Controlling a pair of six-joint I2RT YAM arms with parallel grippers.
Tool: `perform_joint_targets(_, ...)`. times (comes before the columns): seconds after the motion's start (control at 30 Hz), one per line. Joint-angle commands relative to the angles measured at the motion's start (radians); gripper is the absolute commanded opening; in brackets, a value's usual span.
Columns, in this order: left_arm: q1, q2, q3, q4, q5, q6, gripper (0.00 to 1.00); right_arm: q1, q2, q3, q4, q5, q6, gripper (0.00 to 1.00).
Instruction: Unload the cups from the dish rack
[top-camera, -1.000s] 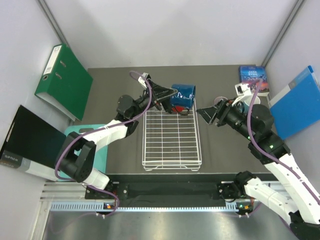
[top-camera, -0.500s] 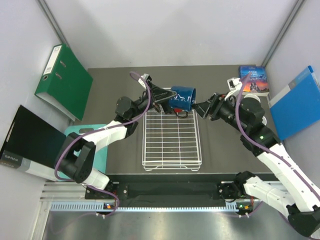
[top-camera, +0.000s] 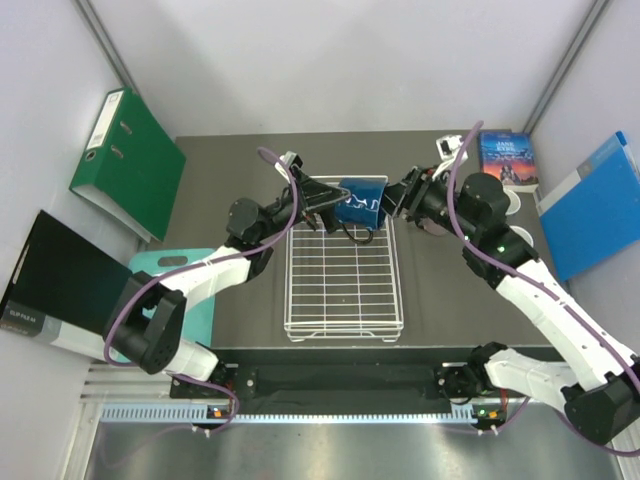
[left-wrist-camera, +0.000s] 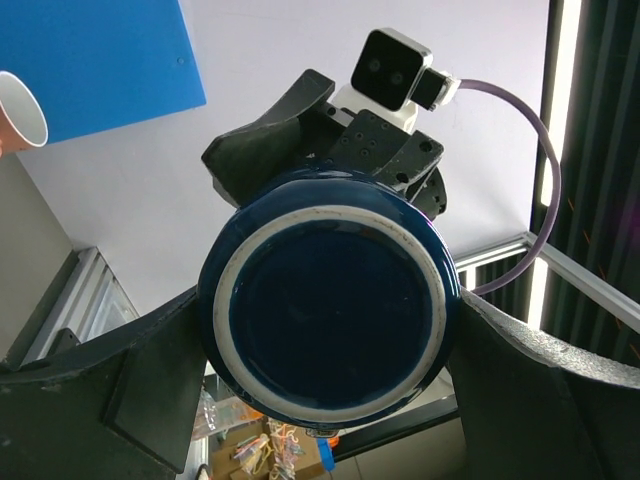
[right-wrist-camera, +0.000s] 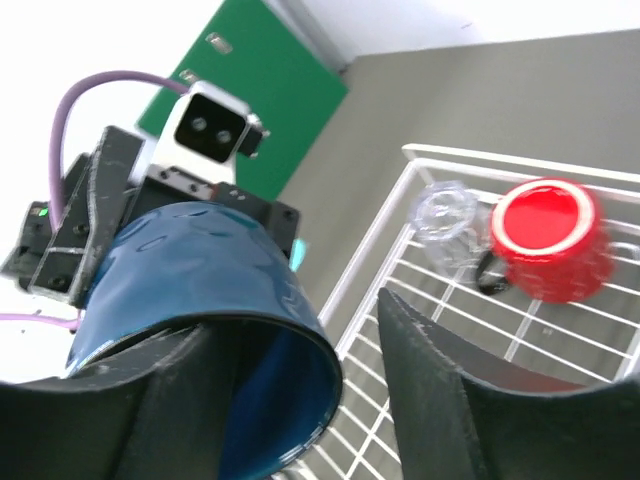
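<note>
A dark blue mug (top-camera: 362, 200) hangs on its side over the far end of the white dish rack (top-camera: 343, 290). My left gripper (top-camera: 335, 200) is shut on it, with both fingers pressed against the mug's sides. My right gripper (top-camera: 397, 197) meets the mug from the right, open. One finger is inside the mouth of the blue mug (right-wrist-camera: 200, 290) and the other finger (right-wrist-camera: 450, 400) stands outside the wall, with a gap. A red mug (right-wrist-camera: 550, 240) and a clear glass tumbler (right-wrist-camera: 447, 215) lie in the rack (right-wrist-camera: 420, 330) beneath.
A green binder (top-camera: 128, 160) leans at the far left and a blue binder (top-camera: 595, 205) at the right. A book (top-camera: 505, 158) lies at the far right corner. A teal board (top-camera: 195, 285) lies left of the rack.
My right gripper has swung left to the blue mug, slipped one finger into its mouth and narrowed its jaws. My left gripper keeps hold and has drifted slightly toward me.
</note>
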Motion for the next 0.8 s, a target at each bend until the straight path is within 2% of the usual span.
perform_joint_targets(0.0,-0.004,-0.045,0.016,0.154,0.002,-0.025,0.0,-0.007,0.045,0.041,0.151,-0.126,0.05,0.51)
perform_joint_targets(0.17,-0.005,-0.03,0.022,0.173,0.003,-0.036,0.0,-0.007,0.064,0.016,0.214,-0.21,0.086,0.37)
perform_joint_targets(0.27,-0.005,-0.016,0.026,0.177,0.006,-0.037,0.0,-0.007,0.061,0.0,0.218,-0.223,0.087,0.15)
perform_joint_targets(0.3,-0.005,-0.01,0.028,0.177,0.006,-0.037,0.0,-0.007,0.056,-0.005,0.217,-0.218,0.087,0.0)
perform_joint_targets(0.5,-0.001,0.024,0.069,0.136,0.017,-0.014,0.01,-0.007,0.009,-0.01,0.153,-0.177,0.067,0.0)
perform_joint_targets(0.53,-0.001,0.029,0.084,0.128,0.017,-0.01,0.05,-0.007,-0.005,-0.007,0.142,-0.166,0.057,0.0)
perform_joint_targets(0.57,0.001,0.038,0.094,0.122,0.021,-0.005,0.16,-0.007,-0.014,-0.002,0.127,-0.16,0.055,0.0)
perform_joint_targets(0.63,0.004,0.048,0.118,0.084,0.025,0.012,0.22,-0.007,-0.039,-0.002,0.119,-0.151,0.058,0.0)
perform_joint_targets(0.7,0.01,0.065,0.135,0.043,0.028,0.03,0.37,-0.007,-0.053,0.007,0.108,-0.149,0.06,0.0)
perform_joint_targets(0.77,0.013,0.085,0.158,0.023,0.029,0.043,0.56,-0.007,-0.071,0.022,0.093,-0.145,0.061,0.0)
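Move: The left fingers already hold the blue cup round its body, mouth to the right, its middle about 2 cm to the right of that hand's point. From the right hand, the cup's middle is about 7 cm left and 2 cm back, level with it, its rim between the open fingers. On the rack some 20 cm below the right hand stand the red cup, about 5 cm left and 2 cm ahead, and the glass, roughly 14 cm left and level fore-and-aft. Leftward about 2.5 cm, turning some 10 degrees counter-clockwise, the right hand slides farther over the blue cup's rim and shuts its fingers on the wall, one inside the mouth and one outside. It then eases about 1.5 cm back right, slightly back and up, still pinching, while the left hand keeps its wide grip and rises about 2 cm. ##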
